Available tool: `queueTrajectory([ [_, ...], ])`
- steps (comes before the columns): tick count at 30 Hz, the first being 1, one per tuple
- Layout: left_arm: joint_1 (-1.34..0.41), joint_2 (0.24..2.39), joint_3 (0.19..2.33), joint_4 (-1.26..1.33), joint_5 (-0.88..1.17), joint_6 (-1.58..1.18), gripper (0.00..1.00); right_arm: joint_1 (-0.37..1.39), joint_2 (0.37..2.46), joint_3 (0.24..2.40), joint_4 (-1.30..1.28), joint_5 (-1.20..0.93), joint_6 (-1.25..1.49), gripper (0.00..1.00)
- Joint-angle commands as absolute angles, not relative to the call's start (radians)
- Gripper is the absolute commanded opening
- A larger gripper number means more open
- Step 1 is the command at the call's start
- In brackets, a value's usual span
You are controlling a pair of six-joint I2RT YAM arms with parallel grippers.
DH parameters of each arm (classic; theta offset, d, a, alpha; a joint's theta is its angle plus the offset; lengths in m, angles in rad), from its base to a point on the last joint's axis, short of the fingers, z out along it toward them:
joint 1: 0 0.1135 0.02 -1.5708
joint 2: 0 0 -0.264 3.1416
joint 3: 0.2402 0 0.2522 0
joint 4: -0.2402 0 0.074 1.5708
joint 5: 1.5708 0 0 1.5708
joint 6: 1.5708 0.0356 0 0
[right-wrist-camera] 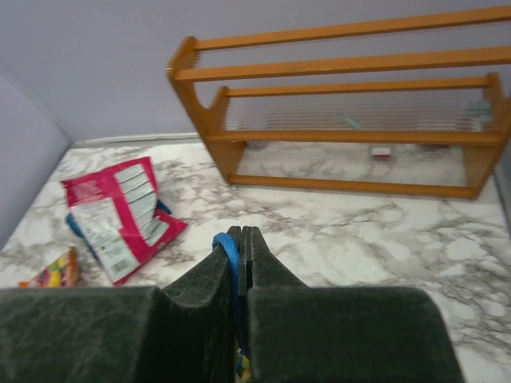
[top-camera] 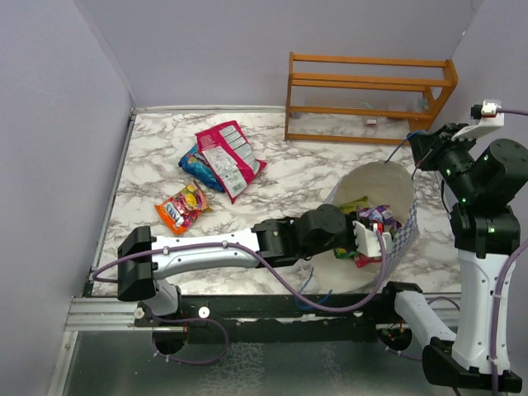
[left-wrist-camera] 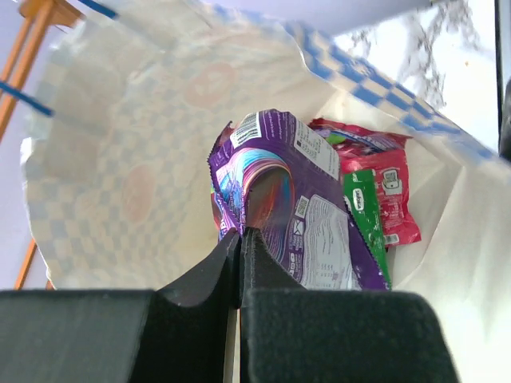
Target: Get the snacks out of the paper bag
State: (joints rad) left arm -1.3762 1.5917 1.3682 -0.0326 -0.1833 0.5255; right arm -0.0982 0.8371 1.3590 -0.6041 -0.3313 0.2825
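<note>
The paper bag [top-camera: 381,177] lies tilted on the table with its mouth towards my arms; its cream inside fills the left wrist view [left-wrist-camera: 120,159]. My left gripper [top-camera: 373,238] reaches into it, and its jaws [left-wrist-camera: 241,233] are shut on the lower edge of a purple packet [left-wrist-camera: 307,203]. Red [left-wrist-camera: 393,191] and green [left-wrist-camera: 365,209] packets lie behind it. My right gripper [top-camera: 419,150] is raised at the bag's far rim, shut [right-wrist-camera: 242,233] on the blue cord handle [right-wrist-camera: 227,249].
A red-pink packet [top-camera: 229,157] lies on a blue chip bag [top-camera: 195,167] on the marble table, with an orange packet [top-camera: 183,206] nearer; all three show in the right wrist view [right-wrist-camera: 120,211]. An orange wooden rack [top-camera: 370,95] stands at the back right.
</note>
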Motion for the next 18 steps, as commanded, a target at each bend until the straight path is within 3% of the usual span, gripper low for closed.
queueTrajectory([
  [1,-1.374,1.522,1.454,0.023,-0.214,0.467,0.0,-0.097,0.886,1.431,-0.48,-0.14,0.181,0.01],
  [12,-1.371,1.342,1.533,-0.026,-0.219,0.403,0.0,-0.097,1.022,1.564,-0.407,-0.047,-0.008,0.01],
  [18,-1.353,1.201,1.398,-0.004,-0.328,0.349,0.0,-0.095,0.885,1.377,-0.418,-0.233,0.11,0.01],
])
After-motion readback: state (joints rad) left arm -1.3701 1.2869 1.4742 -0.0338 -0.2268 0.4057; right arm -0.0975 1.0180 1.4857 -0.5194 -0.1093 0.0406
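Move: The purple snack pack is already pinched in my left hand, just inside the bag's mouth; the bag's middle is roughly 3 cm ahead, 4 cm right and 18 cm below. On the table, 26 cm lower, the orange pack lies about 16 cm ahead and 38 cm left, the pink pack 28 cm ahead and 28 cm left. From my right hand, holding the handle, the bag sits 7 cm back, 4 cm left, 32 cm down; the wooden rack stands 27 cm ahead, 1 cm left, 30 cm lower. I lift my left hand about 18 cm up out of the bag's mouth, swinging some 8 cm left late in the rise and tipping the fingertips upward about 25 degrees, my pinch on the purple pack kept shut. Meanwhile my right hand keeps its grip on the blue handle and draws it forward and right, rising slightly and rolling its left side down. ##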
